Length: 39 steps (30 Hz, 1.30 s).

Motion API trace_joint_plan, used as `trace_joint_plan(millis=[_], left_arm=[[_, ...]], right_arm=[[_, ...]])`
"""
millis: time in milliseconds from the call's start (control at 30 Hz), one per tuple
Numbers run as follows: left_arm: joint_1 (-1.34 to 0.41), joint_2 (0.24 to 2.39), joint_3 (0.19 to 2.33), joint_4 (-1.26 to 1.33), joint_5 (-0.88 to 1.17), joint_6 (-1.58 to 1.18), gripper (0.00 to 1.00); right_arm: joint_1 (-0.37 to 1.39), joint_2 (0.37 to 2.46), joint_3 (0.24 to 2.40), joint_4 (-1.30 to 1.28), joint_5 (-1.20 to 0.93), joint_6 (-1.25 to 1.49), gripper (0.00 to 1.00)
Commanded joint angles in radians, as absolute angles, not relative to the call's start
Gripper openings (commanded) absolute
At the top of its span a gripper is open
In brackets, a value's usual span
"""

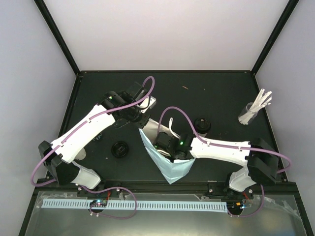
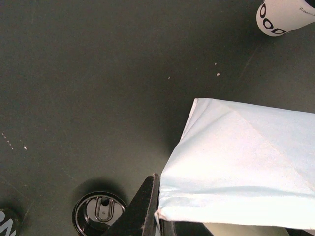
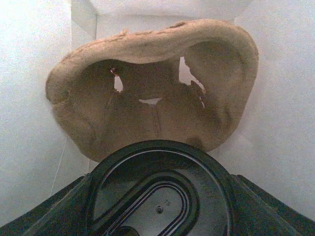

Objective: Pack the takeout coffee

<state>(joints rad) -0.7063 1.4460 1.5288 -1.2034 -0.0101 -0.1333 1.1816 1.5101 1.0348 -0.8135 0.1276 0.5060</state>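
The light-blue paper bag (image 1: 173, 168) stands open at mid-table. My left gripper (image 1: 142, 117) is shut on its upper rim, and the left wrist view shows the fingers (image 2: 145, 206) pinching the bag's edge (image 2: 246, 152). My right gripper (image 1: 165, 145) is down inside the bag, shut on a cup with a black lid (image 3: 157, 196). Just beyond that lid lies the brown pulp carrier (image 3: 147, 98), tilted against the bag's white inner wall (image 3: 29, 98). Another black-lidded cup (image 1: 202, 125) stands to the right of the bag. A black lid (image 1: 119, 148) shows to the left of it.
A clear glass of white sticks (image 1: 251, 113) stands at the far right. A cream cup (image 2: 285, 17) shows at the top right of the left wrist view. The black lid (image 2: 98, 212) sits beside the left fingers. Black frame posts rise at the table's back corners.
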Motion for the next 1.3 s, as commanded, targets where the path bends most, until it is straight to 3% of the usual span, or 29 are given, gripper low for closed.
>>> trace_joint_plan(millis=[0, 33, 133, 267, 667, 1000, 1267], left_arm=[[-0.679, 1.403, 1.554, -1.155, -0.081, -0.133, 0.02], [-0.678, 1.402, 1.556, -1.154, -0.079, -0.133, 0.02], [-0.679, 1.402, 1.566, -1.157, -0.061, -0.123, 0.02], [-0.678, 1.403, 1.575, -1.167, -0.043, -0.110, 0.02], [-0.680, 1.397, 1.583, -1.169, -0.016, -0.100, 0.02], [-0.704, 1.381, 1.576, -1.154, 0.038, -0.106, 0.03], [-0.705, 1.382, 1.548, -1.158, 0.006, -0.103, 0.03]], right_arm=[[1.200, 1.540, 1.031, -1.084, 0.058, 0.537, 0.46], [1.201, 1.532, 1.048, -1.095, 0.070, 0.536, 0.49], [1.202, 1.511, 1.099, -1.128, 0.096, 0.533, 0.76], [1.202, 1.493, 1.187, -1.183, 0.138, 0.522, 0.99], [1.211, 1.471, 1.316, -1.157, 0.220, 0.469, 1.00], [1.181, 1.638, 1.549, -1.226, 0.310, 0.471, 1.00], [1.180, 1.594, 1.593, -1.217, 0.344, 0.425, 1.00]])
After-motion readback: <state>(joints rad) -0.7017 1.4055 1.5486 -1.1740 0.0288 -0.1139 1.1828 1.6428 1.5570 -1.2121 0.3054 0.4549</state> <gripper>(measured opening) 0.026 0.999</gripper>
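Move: Inside the bag, the right hand holds a lidded coffee cup over the back-right pocket of the carrier, whose middle is about 5 cm below the hand and barely 1 cm ahead and to its left. The empty pocket lies some 6 cm ahead, 6 left and 6 below; the other lidded cup, outside, about 9 ahead, 13 right and 3 below. From the left hand, pinching the bag's rim, the cup's pocket lies about 10 cm back, 10 right and 17 below. Opening wide to let go of the cup, the right hand backs up out of the bag, rising about 10 cm; it first drifts slightly right and back, then swings some 4 cm left and 5 forward as it climbs, fingertips tipping a little forward. The left hand keeps its pinch on the rim and lifts it about 2 cm. ##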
